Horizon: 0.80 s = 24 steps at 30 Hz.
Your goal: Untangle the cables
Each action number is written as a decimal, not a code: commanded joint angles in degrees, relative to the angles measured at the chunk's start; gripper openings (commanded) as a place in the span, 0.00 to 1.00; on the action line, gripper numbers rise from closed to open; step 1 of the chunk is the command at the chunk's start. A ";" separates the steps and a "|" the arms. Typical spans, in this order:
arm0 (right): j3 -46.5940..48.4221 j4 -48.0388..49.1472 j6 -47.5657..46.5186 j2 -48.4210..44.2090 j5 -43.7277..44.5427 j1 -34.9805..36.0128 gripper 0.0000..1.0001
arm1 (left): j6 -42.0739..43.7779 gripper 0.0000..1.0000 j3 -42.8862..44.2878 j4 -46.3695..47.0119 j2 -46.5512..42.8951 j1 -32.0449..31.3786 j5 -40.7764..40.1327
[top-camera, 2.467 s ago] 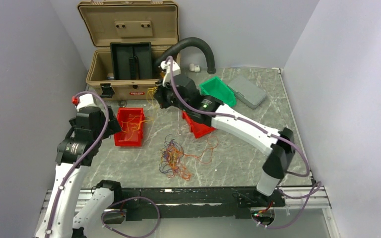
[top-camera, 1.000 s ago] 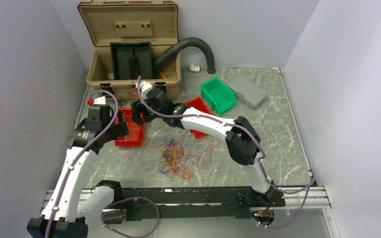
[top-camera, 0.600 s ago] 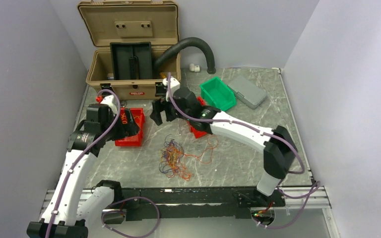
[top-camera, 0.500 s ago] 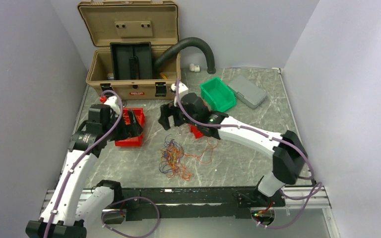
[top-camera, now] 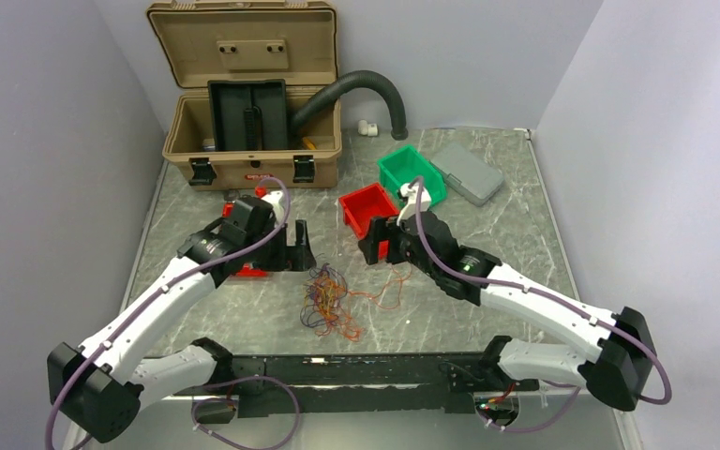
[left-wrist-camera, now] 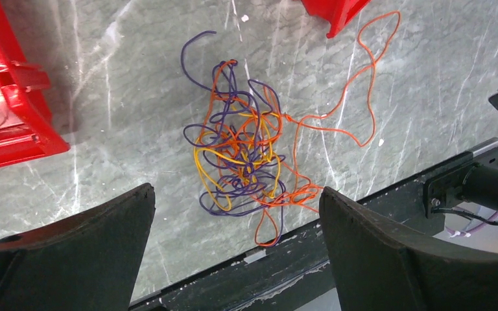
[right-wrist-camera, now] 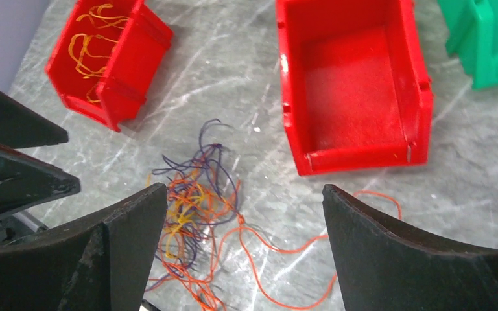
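The cables are a small tangle [top-camera: 328, 298] of thin orange, yellow and purple wires on the marble table near its front edge. It also shows in the left wrist view [left-wrist-camera: 246, 155] and the right wrist view [right-wrist-camera: 191, 201]. One long orange strand [left-wrist-camera: 356, 91] loops out to the right of it. My left gripper [top-camera: 295, 247] is open and empty, above and just left of the tangle [left-wrist-camera: 235, 191]. My right gripper [top-camera: 375, 247] is open and empty, above and just right of it [right-wrist-camera: 244, 189]. Neither touches the wires.
An empty red bin [top-camera: 367, 208] [right-wrist-camera: 353, 84] stands behind the tangle. A second red bin [right-wrist-camera: 107, 61] holding yellow and orange wires sits left, mostly hidden by my left arm. A green bin [top-camera: 411, 173], grey case [top-camera: 467, 172], open tan case [top-camera: 248, 94] and black hose [top-camera: 356, 86] stand at the back.
Both arms have come forward from the left red bin at the back. The left gripper now hangs left of the tangle and the right gripper right of it, uncovering the empty red bin.
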 commanded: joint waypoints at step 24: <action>-10.77 -10.55 24.49 -2.15 0.68 -0.80 0.91 | -5.50 0.99 -2.26 5.48 6.10 -9.28 -3.09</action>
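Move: Below and slightly behind the left hand is the main cable tangle, about 6 cm back, 5 cm right and 14 cm down; the left red bin is some 8 cm ahead and 14 cm left. From the right hand, the loose orange loop is roughly 4 cm back, 5 cm right and 17 cm below. The tangle stands about 7 cm back and 9 cm left of that hand, the middle red bin 11 cm straight ahead. Sinking with both grippers open and empty, the right hand drops about 8 cm towards the loose orange loop while drawing right and back, away from the middle red bin, its fingers tipping down some 20 degrees and turning clockwise. The left hand first slides right, then mostly descends and eases back, closing on the tangle. ##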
